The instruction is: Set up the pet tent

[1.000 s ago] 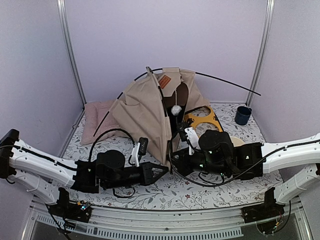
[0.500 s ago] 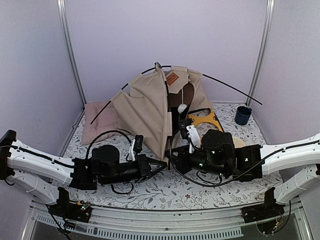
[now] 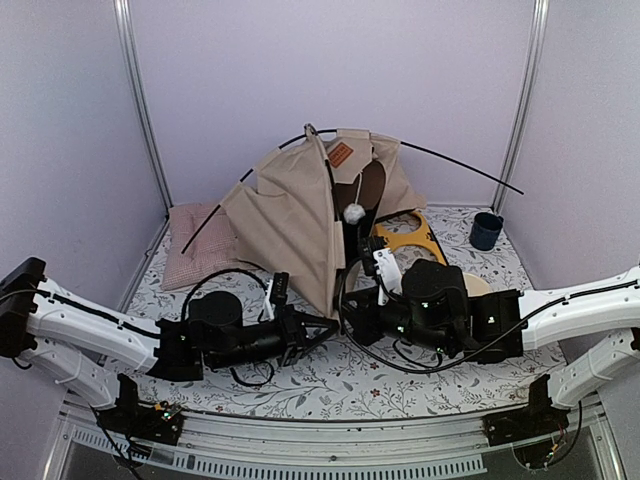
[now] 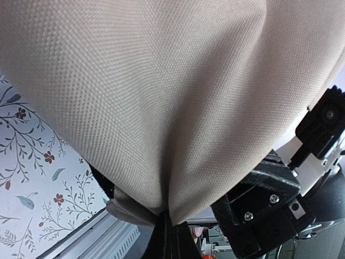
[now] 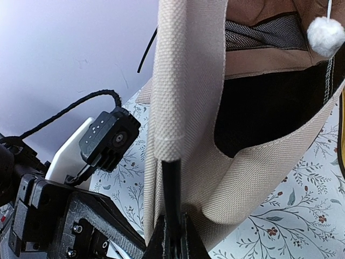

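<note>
The tan pet tent [image 3: 290,220] stands half raised at the middle back, its thin black poles [image 3: 460,163] bowed over the top. A brown label [image 3: 340,154] and a white pom-pom [image 3: 353,212] show by its dark doorway. My left gripper [image 3: 328,322] is shut on the fabric at the tent's near bottom corner; that fabric [image 4: 161,97] fills the left wrist view above the gripper [image 4: 170,237]. My right gripper [image 3: 346,316] is shut on a black pole end [image 5: 171,189] where it leaves its tan sleeve [image 5: 175,81]. The pom-pom [image 5: 325,34] hangs beside the black lining.
A pink checked cushion [image 3: 195,240] lies behind the tent on the left. A yellow bowl stand [image 3: 405,238] lies right of the doorway and a dark blue cup [image 3: 486,230] stands at the back right. The two grippers almost touch; the left wrist camera [image 5: 108,137] is close beside the right gripper.
The tent has risen and stands more upright, its top shifted right and its poles bowed higher. The left arm has moved up and slightly right with the corner.
</note>
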`<state>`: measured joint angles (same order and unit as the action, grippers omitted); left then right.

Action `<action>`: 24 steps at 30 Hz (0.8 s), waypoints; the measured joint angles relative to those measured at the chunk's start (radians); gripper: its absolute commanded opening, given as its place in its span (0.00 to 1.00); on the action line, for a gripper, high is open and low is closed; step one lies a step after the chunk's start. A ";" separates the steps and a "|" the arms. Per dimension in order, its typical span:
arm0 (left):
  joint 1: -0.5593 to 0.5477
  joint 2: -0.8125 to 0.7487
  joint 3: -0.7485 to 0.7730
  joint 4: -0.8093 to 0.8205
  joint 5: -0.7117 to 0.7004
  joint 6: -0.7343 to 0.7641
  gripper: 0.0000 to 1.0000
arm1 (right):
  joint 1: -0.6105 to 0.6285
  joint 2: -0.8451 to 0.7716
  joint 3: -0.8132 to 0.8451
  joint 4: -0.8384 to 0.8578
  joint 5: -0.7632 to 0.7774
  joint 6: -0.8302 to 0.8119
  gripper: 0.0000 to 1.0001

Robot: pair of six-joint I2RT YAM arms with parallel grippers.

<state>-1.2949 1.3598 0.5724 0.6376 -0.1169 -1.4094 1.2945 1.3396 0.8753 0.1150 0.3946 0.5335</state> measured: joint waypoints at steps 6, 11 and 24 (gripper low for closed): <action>0.000 -0.004 -0.010 0.011 -0.002 -0.020 0.00 | 0.000 -0.003 -0.006 0.006 -0.001 0.001 0.00; 0.010 -0.047 -0.013 -0.034 0.001 -0.022 0.00 | 0.004 0.008 -0.032 0.066 -0.011 0.035 0.00; 0.035 -0.128 -0.035 -0.240 0.032 -0.014 0.14 | 0.091 0.128 -0.053 0.167 0.054 0.168 0.00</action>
<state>-1.2602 1.2316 0.5377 0.3977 -0.0845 -1.4239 1.3853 1.4673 0.8227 0.2825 0.4484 0.7017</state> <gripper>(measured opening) 0.007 0.050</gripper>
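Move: Both of my hands already hold the tent's near side: my left pinches the gathered tent corner, while my right grips the black pole just below its sleeve, about 3 cm to the right of my left hand, 3 cm ahead and 2 cm higher. The corner thus lies the reverse way from my right hand. From the right hand, the yellow ring is some 32 cm ahead and 18 cm right, the cream cup 17 cm ahead and 33 cm right, both about 20 cm lower. I lower the pole with my right hand about 4 cm while drawing it left and back roughly 2.5 cm each, bringing it in closer to the corner. My left hand shifts about 3 cm left, first rising a touch, then sinks to some 2.5 cm lower, its fingertips dipping slightly. Both grippers keep their pinch. ##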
